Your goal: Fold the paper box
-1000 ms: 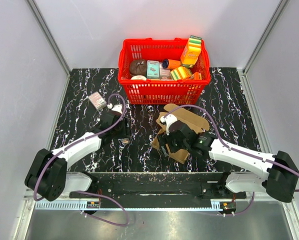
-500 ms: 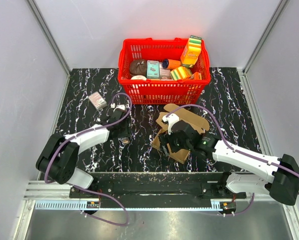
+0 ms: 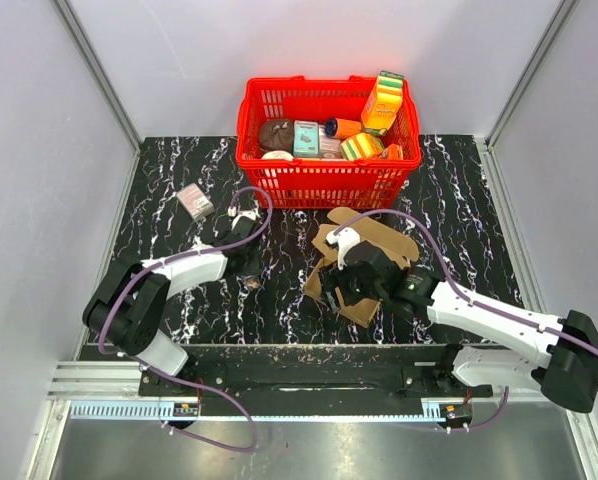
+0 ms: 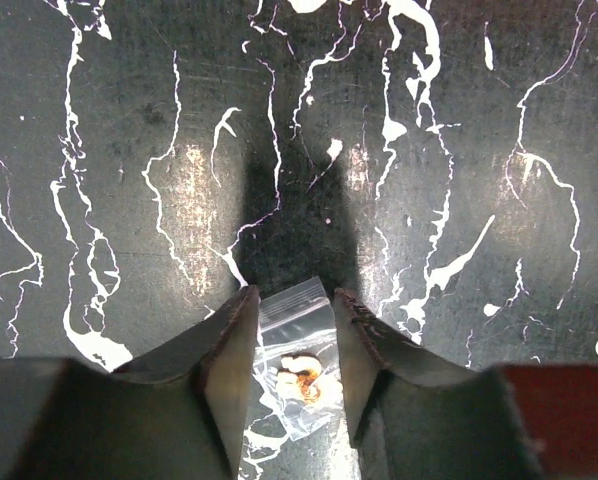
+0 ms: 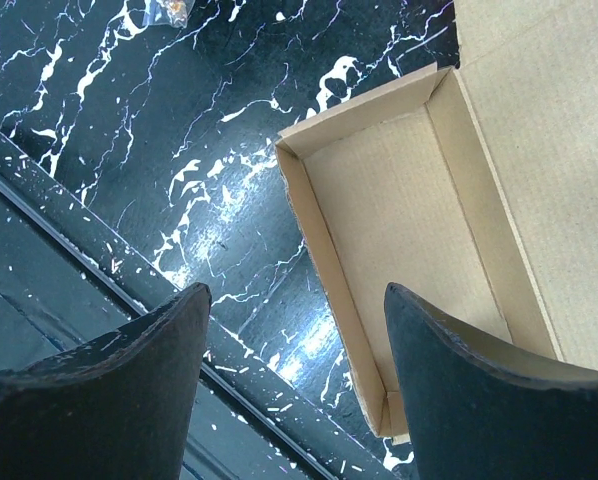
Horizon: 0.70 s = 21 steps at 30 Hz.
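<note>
The paper box (image 3: 381,241) is brown cardboard, lying partly folded on the black marble table (image 3: 459,200) right of centre. In the right wrist view its open tray (image 5: 409,225) has raised side walls. My right gripper (image 5: 297,292) hovers open over the tray's near-left wall, which runs between the wide-apart fingers; from above, the right gripper (image 3: 335,292) covers the box's front left part. My left gripper (image 4: 294,296) is low over the table, left of the box, its jaws apart on either side of a small clear zip bag (image 4: 299,360).
A red basket (image 3: 324,185) full of printed packages stands at the back centre. A small pinkish-grey box (image 3: 194,202) lies at the back left. The zip bag (image 3: 251,284) holds a small yellowish piece. The table's front rail (image 5: 89,260) runs in front of the right gripper.
My left arm has pulled its elbow in and shifted the gripper slightly right over the zip bag, with the jaws narrowing. The right arm and the box have hardly moved.
</note>
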### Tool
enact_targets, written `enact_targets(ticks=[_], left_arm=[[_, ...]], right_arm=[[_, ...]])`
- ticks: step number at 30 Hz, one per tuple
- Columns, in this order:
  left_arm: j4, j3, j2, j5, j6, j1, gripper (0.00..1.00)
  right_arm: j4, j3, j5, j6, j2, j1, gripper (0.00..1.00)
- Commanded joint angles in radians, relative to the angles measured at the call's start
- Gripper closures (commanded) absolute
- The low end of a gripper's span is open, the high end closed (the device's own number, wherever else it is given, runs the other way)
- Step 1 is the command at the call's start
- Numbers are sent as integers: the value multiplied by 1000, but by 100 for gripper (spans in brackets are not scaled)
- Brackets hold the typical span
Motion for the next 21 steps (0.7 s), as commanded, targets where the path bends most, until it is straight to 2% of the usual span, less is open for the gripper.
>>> enact_targets(ticks=[1,14,21], left_arm=[[5,23,16,-15,-15,-13,64],[19,8,16,-14,-14,-13,86],[-32,58,-27,-26,12,-13,90]], right_arm=[[27,-4,-15,-7,-38,-13,24],[21,-7,-12,-6,-59,-18,23],[9,7,12,-4,-101,-18,23]])
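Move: At the left hand's fingertips lies the small clear zip bag, its middle between the open fingers, level sideways, about 1 cm back and 1 cm below. The paper box's folded tray sits roughly 21 cm to the right of this hand and 3 cm nearer the base; the pale packet is some 17 cm ahead and 12 cm to its left. From the right hand, the bag is about 18 cm left, 2 cm ahead and 12 cm down. Closing around the zip bag just above the tabletop, the left hand stays in place, still angled steeply down and forward, while its fingers go from nearly half open to almost shut and pinch the bag. The right hand, empty and wide open, rises about 1 cm near the box. ##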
